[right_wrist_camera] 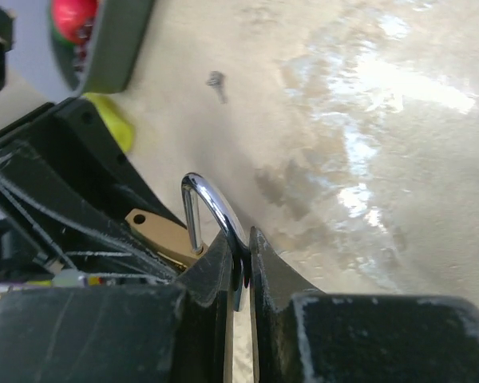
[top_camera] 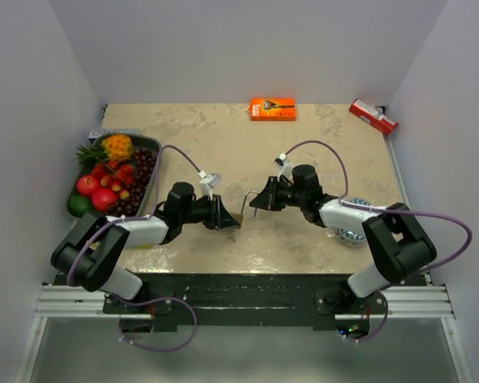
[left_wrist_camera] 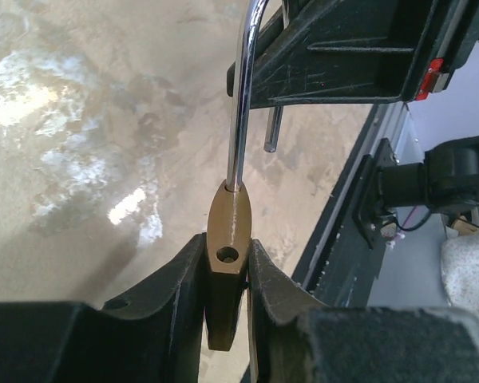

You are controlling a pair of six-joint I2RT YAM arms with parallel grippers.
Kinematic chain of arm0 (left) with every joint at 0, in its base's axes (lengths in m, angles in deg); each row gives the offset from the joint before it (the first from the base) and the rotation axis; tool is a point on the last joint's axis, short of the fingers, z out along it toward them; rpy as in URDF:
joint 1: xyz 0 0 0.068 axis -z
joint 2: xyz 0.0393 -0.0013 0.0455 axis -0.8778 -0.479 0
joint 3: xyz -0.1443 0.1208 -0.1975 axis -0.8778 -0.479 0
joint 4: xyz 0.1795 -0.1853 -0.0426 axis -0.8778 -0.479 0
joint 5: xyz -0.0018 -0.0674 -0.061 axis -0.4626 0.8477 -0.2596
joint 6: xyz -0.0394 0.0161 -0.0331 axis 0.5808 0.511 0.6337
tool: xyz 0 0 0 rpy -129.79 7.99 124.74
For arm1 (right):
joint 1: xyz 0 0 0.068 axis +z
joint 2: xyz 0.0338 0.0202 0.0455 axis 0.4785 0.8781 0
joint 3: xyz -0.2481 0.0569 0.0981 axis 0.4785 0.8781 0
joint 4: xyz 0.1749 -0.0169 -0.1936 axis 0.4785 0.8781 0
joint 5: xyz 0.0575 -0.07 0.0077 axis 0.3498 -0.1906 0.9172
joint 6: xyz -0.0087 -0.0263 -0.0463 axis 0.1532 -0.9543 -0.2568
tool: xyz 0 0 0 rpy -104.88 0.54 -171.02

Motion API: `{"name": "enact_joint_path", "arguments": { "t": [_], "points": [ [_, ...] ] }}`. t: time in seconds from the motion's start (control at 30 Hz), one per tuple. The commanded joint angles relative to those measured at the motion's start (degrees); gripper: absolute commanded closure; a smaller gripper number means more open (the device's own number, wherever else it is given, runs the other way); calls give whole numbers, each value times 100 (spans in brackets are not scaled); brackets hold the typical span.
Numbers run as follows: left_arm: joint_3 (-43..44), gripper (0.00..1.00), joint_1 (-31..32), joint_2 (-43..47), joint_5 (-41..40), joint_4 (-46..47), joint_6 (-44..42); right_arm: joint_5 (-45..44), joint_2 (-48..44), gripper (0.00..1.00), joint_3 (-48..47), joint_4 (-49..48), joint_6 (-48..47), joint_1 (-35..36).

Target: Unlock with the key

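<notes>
My left gripper [left_wrist_camera: 227, 239] is shut on the brass body of the padlock [left_wrist_camera: 227, 227], holding it above the table a little in front of the middle [top_camera: 241, 215]. The chrome shackle [left_wrist_camera: 239, 104] rises from the body. Its free end [left_wrist_camera: 273, 128] is out of the empty hole in the top of the body. From the right, my right gripper [right_wrist_camera: 241, 239] is shut on the bend of the shackle [right_wrist_camera: 211, 199], and the brass body [right_wrist_camera: 160, 233] shows just beyond it. In the top view both grippers [top_camera: 223, 215] [top_camera: 259, 199] meet at the padlock. The key lies on the table near the front edge.
A grey tray [top_camera: 152, 152] of fruit stands at the left. An orange box [top_camera: 272, 108] and a red box [top_camera: 373, 116] lie along the back edge. A blue-and-white ball [top_camera: 351, 233] sits under the right arm. A small dark thing [right_wrist_camera: 215, 82] lies on the table.
</notes>
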Motion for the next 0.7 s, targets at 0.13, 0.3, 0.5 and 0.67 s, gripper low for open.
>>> {"name": "enact_joint_path", "arguments": {
  "t": [0.13,0.3,0.5,0.67],
  "points": [
    [663,100,-99,-949,-232,561,236,-1593,866,96,-915,452,-860,-96],
    [900,92,-240,-1494,-232,685,307,-1874,1471,89,-1406,655,-957,-87],
    [1181,58,-486,-1864,-328,546,219,-2120,1895,71,-1776,840,-940,-87],
    [1366,38,-486,-1891,-565,237,-36,-2445,1834,56,-1803,910,-957,-96]
  ]
}}
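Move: The padlock is already in both hands, its brass body in the left fingers and the bow of its open shackle in the right; the bare table it goes down to lies about 7 cm ahead of the left hand and 6 cm below, and 9 cm ahead of the right, 2 cm to its right and 8 cm below. The small loose key lies roughly 9 cm ahead and 10 cm left of the left hand; the small padlock sits some 11 cm ahead and 12 cm right of the right hand. Both hands carry the padlock together forward and down to the table, the left going about 7 cm out and 5 cm down, the right about 9 cm out and 7 cm down while its wrist tips the fingertips some 20 degrees further down and turns a little clockwise. Close to the table both sets of fingers, shut on the lock until then, part to about half open, the left letting go of the brass body and the right of the shackle's bow. ##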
